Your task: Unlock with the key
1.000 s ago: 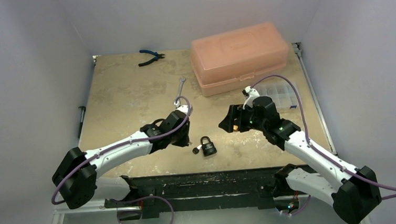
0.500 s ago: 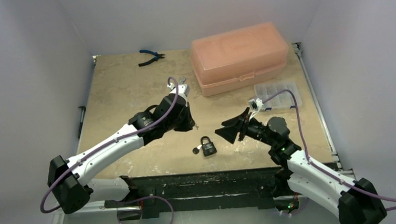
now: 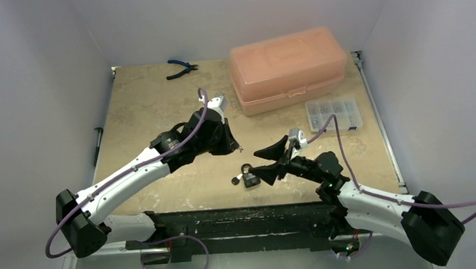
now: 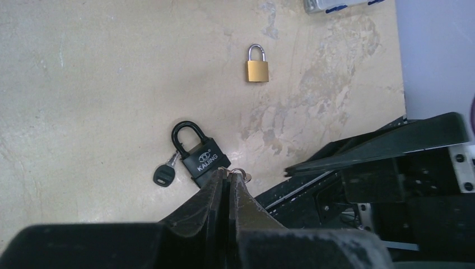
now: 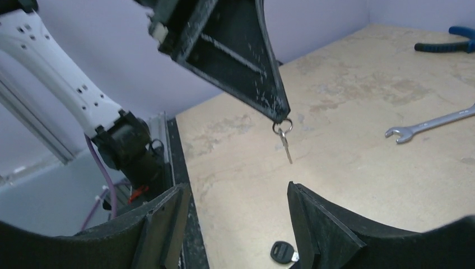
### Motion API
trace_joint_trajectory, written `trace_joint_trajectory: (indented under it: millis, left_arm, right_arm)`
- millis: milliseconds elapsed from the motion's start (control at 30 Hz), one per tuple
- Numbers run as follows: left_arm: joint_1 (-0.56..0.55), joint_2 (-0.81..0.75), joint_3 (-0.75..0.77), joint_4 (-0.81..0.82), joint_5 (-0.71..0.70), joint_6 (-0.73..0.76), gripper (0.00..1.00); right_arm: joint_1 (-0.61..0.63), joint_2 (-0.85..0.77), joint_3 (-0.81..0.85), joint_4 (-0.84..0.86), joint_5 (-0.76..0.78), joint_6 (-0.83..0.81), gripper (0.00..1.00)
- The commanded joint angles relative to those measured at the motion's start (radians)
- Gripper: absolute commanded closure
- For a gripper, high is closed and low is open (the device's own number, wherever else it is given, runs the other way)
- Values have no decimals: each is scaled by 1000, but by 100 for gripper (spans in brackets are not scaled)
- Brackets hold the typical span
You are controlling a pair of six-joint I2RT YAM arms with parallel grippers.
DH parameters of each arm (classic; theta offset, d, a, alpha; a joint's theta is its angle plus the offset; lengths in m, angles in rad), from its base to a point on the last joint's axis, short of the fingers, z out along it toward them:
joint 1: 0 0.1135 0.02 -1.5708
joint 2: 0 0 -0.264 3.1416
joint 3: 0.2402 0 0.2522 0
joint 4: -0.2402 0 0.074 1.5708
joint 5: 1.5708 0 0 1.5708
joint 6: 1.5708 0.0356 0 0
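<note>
My left gripper point(image 3: 235, 148) is shut on a key ring point(image 5: 282, 126), and a small silver key point(image 5: 286, 147) dangles from it above the table. In the left wrist view the shut fingertips point(image 4: 228, 174) hover over a black padlock point(image 4: 204, 159) lying flat. A black-headed key point(image 4: 162, 175) lies next to its shackle. My right gripper point(image 3: 266, 161) is open just right of the black padlock point(image 3: 249, 177), well above the table. In the right wrist view, between the open jaws point(image 5: 235, 188), I see bare table and the black-headed key point(image 5: 282, 252). A brass padlock point(image 4: 257, 70) lies further off.
A pink plastic box point(image 3: 288, 68) stands at the back right, with a clear parts organiser point(image 3: 334, 114) in front of it. Blue pliers point(image 3: 181, 67) lie at the back edge. A wrench point(image 5: 431, 124) lies mid-table. The black front rail point(image 3: 241, 216) runs just in front of the padlock.
My left arm has lifted and drawn back with the key ring. My right gripper has swung up and left to the black padlock, its jaws a little narrower.
</note>
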Motion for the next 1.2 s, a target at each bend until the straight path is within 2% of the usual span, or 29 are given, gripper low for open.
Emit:
trace_joint_trajectory:
  millis: [0, 467, 700, 1067, 1167]
  left_arm:
    - [-2, -39, 47, 6, 34, -21, 100]
    - [-1, -79, 29, 13, 53, -26, 100]
    - [-2, -93, 13, 23, 63, -35, 100]
    - [0, -106, -8, 34, 60, -44, 100]
    - [-1, -108, -11, 34, 58, -47, 100]
  right_arm:
    - [43, 61, 49, 100, 69, -124, 29]
    - [114, 255, 98, 265, 184, -219, 32]
    - [121, 292, 126, 262, 182, -236, 47]
    - [129, 305, 151, 228, 194, -242, 79]
    - [131, 303, 154, 212, 194, -243, 82]
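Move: The left gripper still holds the small key by its ring, with the key hanging 1 or 2 cm beyond the fingertips, slightly ahead, right and below. From the right hand the key is about 5 cm ahead, 4 cm left and 2 cm lower. Well below, some 18 cm under the right hand, lie the black padlock, 3 cm ahead and 1 cm left, and the brass padlock, 12 cm ahead and 9 cm right. Bring the open right gripper about 5 cm left and forward to the key hanging from the left fingertips, rolling the wrist some 10 degrees on the way, then close its fingers most of the way around the key as the hand eases to a stop. Meanwhile keep the left gripper shut on the ring and raise it about 2.5 cm, drawing it slightly back. ##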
